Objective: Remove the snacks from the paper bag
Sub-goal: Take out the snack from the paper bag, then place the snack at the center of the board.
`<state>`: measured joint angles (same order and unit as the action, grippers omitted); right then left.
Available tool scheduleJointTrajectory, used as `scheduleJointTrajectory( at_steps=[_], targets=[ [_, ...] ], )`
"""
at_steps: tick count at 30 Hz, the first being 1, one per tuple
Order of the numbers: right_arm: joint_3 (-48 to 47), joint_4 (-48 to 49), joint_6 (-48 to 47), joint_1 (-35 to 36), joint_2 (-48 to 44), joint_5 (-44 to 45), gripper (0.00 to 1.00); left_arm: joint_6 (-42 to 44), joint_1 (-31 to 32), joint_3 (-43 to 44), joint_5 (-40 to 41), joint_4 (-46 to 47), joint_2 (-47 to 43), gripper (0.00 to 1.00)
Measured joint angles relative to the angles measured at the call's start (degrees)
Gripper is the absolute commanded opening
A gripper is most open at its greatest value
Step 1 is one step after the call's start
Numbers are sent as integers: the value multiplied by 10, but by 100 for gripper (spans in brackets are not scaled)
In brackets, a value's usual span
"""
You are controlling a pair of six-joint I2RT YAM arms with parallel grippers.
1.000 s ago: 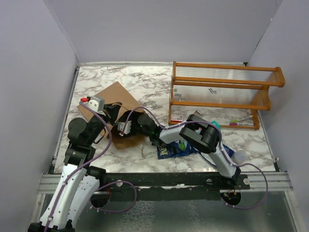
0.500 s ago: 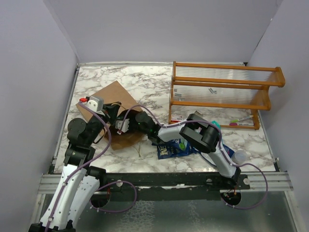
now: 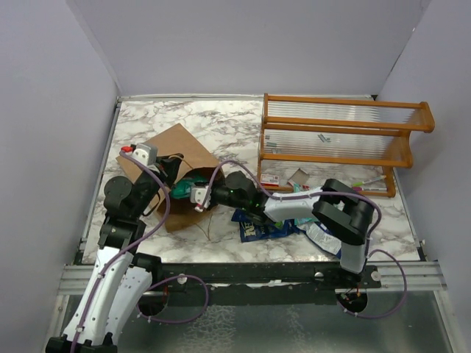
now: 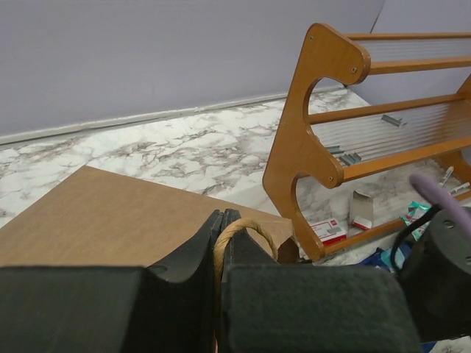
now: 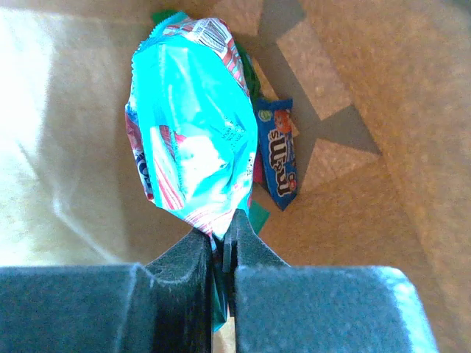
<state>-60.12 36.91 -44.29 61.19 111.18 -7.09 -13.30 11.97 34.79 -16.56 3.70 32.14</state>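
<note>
The brown paper bag (image 3: 176,147) lies on its side at the left of the table, mouth towards the right. My left gripper (image 3: 168,173) is shut on the bag's twisted-paper handle (image 4: 250,224), which loops out between the closed jaws (image 4: 221,220). My right gripper (image 3: 197,197) is at the bag's mouth, shut on the lower edge of a teal packet (image 5: 195,125), also visible from above (image 3: 180,193). A dark blue packet (image 5: 278,154) and bits of green and pink-red packets lie deeper inside the bag. Another dark blue packet (image 3: 261,229) lies on the table.
The orange-brown wooden rack (image 3: 338,140) stands at the back right, close to the bag in the left wrist view (image 4: 316,125). A red-and-white packet (image 3: 268,179) and a grey card (image 3: 298,176) sit at its foot. A pale packet (image 3: 320,235) lies under my right arm.
My right gripper has pulled back to the right out of the bag, bringing the teal packet to the mouth. Its elbow has swung right. The left gripper still holds the handle.
</note>
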Motion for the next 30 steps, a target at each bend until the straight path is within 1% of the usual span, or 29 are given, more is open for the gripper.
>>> scheduleJointTrajectory(
  at_steps=[5,10,12,15,16,18,20,21,23,26,27,30],
  targets=[
    [52,-22,12,0,-92,-49,2,-1,-5,0,0,1,7,0],
    [108,-89,15,0,-234,-119,2,-1,-10,0,0,2,10,0],
    [133,-126,9,0,-303,-146,2,-1,-11,0,0,2,12,0],
    [161,-207,-9,0,-413,-177,2,-1,-14,0,0,2,15,0],
    [165,-224,-14,0,-434,-181,2,-1,-14,0,0,2,16,0],
    [179,-281,-30,0,-506,-183,2,-1,-15,0,1,2,18,0],
    [188,-336,-40,1,-560,-171,2,-1,-15,0,1,1,19,0],
    [189,-370,-42,2,-594,-155,2,-1,-15,0,0,1,21,0],
    [189,-421,-42,4,-631,-115,2,-1,-15,0,1,2,23,0],
    [190,-483,-37,4,-663,-34,2,-1,-15,0,1,2,26,0],
    [192,-502,-32,4,-668,8,2,-1,-15,0,1,1,28,0],
    [206,-522,-20,4,-666,103,2,-1,-16,0,1,2,30,0]
  ],
)
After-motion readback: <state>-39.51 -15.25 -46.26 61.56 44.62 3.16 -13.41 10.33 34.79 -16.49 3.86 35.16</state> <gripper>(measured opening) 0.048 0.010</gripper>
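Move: The right hand already pinches the teal snack at the paper bag's mouth; the pile of blue snacks it goes to lies roughly 22 cm to its right, 9 cm back and 9 cm lower. The paper bag's middle is about 8 cm to its left, level ahead; the small red-white box sits some 24 cm right and 6 cm ahead. From the left hand the blue snacks lie about 25 cm right, 12 back, well below. Right hand carries the teal snack some 23 cm right towards the blue snacks, rising back, then dipping forward. ##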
